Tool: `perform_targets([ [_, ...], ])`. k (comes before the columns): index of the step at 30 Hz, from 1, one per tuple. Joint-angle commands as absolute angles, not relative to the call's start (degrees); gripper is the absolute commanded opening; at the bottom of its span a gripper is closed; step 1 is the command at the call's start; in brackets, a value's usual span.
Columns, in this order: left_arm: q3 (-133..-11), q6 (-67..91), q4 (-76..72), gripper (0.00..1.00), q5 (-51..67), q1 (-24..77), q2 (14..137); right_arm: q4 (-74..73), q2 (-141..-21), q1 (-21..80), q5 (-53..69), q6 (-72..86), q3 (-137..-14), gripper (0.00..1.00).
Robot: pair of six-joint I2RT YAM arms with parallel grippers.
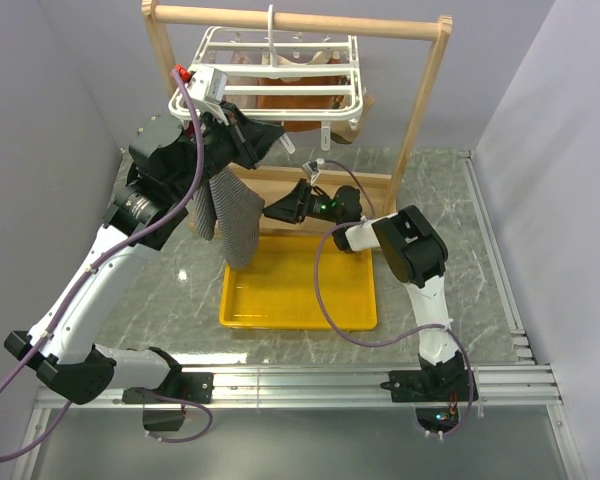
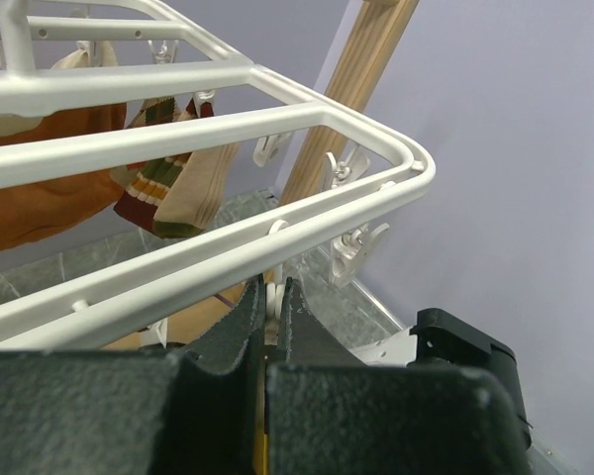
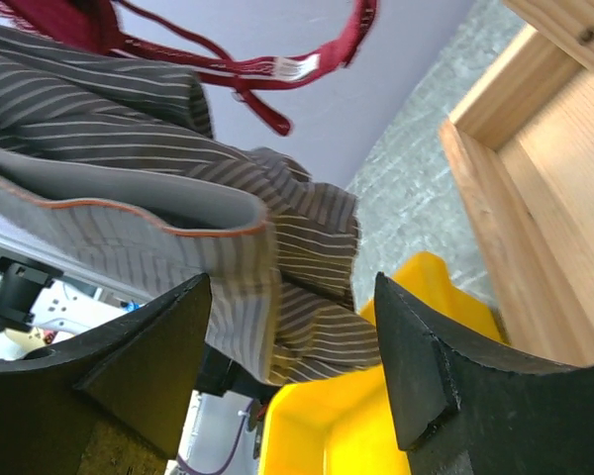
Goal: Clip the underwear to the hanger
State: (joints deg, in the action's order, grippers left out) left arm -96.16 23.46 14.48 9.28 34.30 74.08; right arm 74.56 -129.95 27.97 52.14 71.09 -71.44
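The grey striped underwear (image 1: 238, 215) hangs limp below my left arm, above the yellow tray's left end; what holds its top is hidden. The white grid hanger (image 1: 280, 95) hangs from the wooden stand's bar. My left gripper (image 1: 276, 135) is raised just under the hanger's front rim (image 2: 228, 129). In the left wrist view it (image 2: 272, 297) is shut on a small white clip (image 2: 273, 303) below that rim. My right gripper (image 1: 270, 212) points left beside the cloth. In the right wrist view it (image 3: 292, 287) is open, with the underwear (image 3: 129, 119) hanging just ahead of its fingers.
The yellow tray (image 1: 300, 310) lies under the cloth. The wooden stand (image 1: 420, 120) frames the hanger. Orange-brown garments (image 2: 40, 188) and a striped sock (image 2: 168, 188) hang from the rack. Dark red underwear (image 3: 228, 64) hangs above the grey cloth.
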Motion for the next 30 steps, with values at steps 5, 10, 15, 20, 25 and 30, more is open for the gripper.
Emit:
perform_targets([
  [5,-96.85,23.82,13.80,0.00,10.99,33.93,72.77,101.07,-124.10,27.68,52.12,72.07,-72.51,0.73],
  [10,-97.21,23.91,13.80,0.00,11.25,33.93,72.95,101.16,-124.89,28.83,51.33,72.69,-73.48,0.73],
  [15,-97.21,23.82,14.06,0.00,11.34,33.92,72.95,101.25,-125.68,29.36,50.01,73.74,-74.53,0.73],
  [20,-97.12,23.64,14.15,0.00,10.99,33.84,72.77,101.25,-125.60,29.62,50.10,76.81,-77.25,0.68],
  [25,-96.59,23.64,13.89,0.00,10.81,33.75,72.42,101.25,-123.58,29.79,50.71,78.40,-76.56,0.57],
  [30,-96.33,23.99,14.41,0.00,10.72,33.14,72.25,101.25,-119.98,29.44,52.38,77.35,-73.13,0.47],
])
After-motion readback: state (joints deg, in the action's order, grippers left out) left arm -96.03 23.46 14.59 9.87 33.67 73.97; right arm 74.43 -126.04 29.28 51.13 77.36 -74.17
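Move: The free waistband corner of the underwear hangs just beyond the right fingertips, about 3 cm to the left, 5 cm higher and neither farther out nor nearer. The yellow tray lies some 8 cm back, 6 cm to the right and 17 cm below that hand; the red bra hangs about 5 cm ahead, 11 cm left and 8 cm up. From the left gripper, which holds a clip, the corner is about 4 cm ahead, 5 cm left and 26 cm down. Lift the right gripper about 5 cm, almost straight up and edging a touch left, fingers still pointing left, until the underwear's free waistband corner sits between the fingertips; near the top, draw the wide-open fingers in to about half open around the hem, without shutting them. Keep the left gripper still, its fingers pinching the clip on the hanger's front rail. ##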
